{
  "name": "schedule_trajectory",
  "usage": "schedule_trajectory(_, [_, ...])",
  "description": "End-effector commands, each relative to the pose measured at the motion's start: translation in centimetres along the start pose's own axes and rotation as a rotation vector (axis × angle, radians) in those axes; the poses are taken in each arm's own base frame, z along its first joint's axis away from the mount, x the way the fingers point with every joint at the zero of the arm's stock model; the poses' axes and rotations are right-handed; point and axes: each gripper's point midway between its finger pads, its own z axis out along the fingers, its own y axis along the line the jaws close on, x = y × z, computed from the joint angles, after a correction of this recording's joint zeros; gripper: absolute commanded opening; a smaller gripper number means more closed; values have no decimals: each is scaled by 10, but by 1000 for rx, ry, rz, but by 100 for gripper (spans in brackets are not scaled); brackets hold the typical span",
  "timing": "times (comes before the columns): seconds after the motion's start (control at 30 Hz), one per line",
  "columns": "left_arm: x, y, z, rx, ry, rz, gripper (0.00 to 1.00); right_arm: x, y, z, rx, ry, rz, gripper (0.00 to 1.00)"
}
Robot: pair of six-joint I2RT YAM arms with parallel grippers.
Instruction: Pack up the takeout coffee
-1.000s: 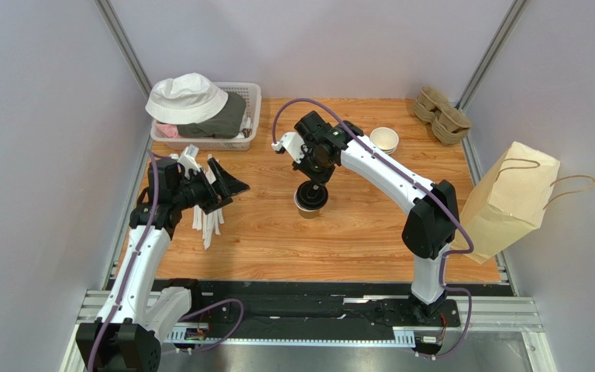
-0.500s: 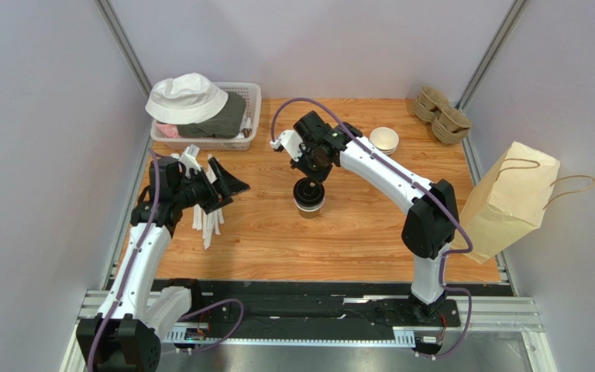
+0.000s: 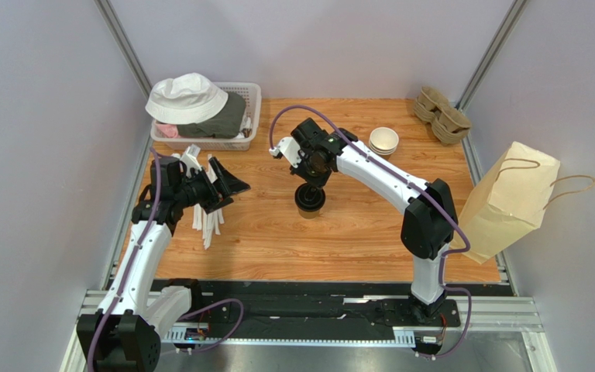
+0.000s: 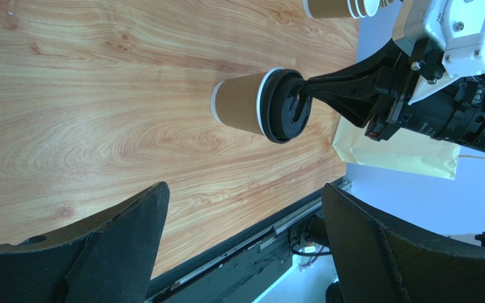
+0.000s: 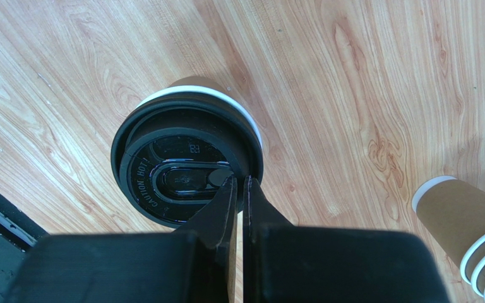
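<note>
The takeout coffee is a tan paper cup with a black lid, standing upright mid-table. It also shows in the left wrist view and from above in the right wrist view. My right gripper points down over it, shut, with the fingertips together on the lid's near edge. I cannot tell whether they pinch the rim. My left gripper hangs wide open at the table's left, well apart from the cup, with nothing between its fingers.
A brown paper bag leans at the right edge. A stack of paper cups and pulp cup trays sit at the back right. A basket with a white hat stands at the back left. White packets lie below the left gripper.
The right wrist has hardly moved, with its shut fingertips staying on the cup's lid. The left arm has not moved.
</note>
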Motion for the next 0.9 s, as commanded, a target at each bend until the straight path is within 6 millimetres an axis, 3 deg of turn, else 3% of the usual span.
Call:
schedule_trajectory(0.0, [-14,-17,-5,45,-40,42,99,-8,-3,8,26,-22,1,0])
schedule_trajectory(0.33, [-13,-15,-4,39,-36,39,99,-9,-2,13,20,-26,4,9])
schedule_trajectory(0.53, [-13,-16,-4,41,-31,39,99,-8,-1,10,11,-26,1,28])
schedule_trajectory(0.73, [-11,-17,-4,52,-19,51,99,-20,0,-13,4,-82,-11,37])
schedule_trajectory(0.87, [-14,-20,-4,60,-18,74,99,-33,0,-38,-3,-136,-17,40])
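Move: The lidded takeout cup stands almost under the right hand. Its middle is about 2 cm back, 2 cm to the left and some 6 cm below, with the shut fingertips at the far right part of the lid's top. The stack of empty cups is about 12 cm ahead and 17 cm to the right; the white strips lie roughly 28 cm to the left, level with the hand. From the left hand, the lidded cup is some 18 cm right, 3 cm ahead and 13 cm below. Already on the far right part of the black lid, the right hand's shut fingertips bear down less than 1 cm farther, easing slightly forward and left. The hand then stops sinking while the fingers spread to over a third of their range, still pointing steeply down; one tip stays on the lid's top and the other goes out to its rim. ##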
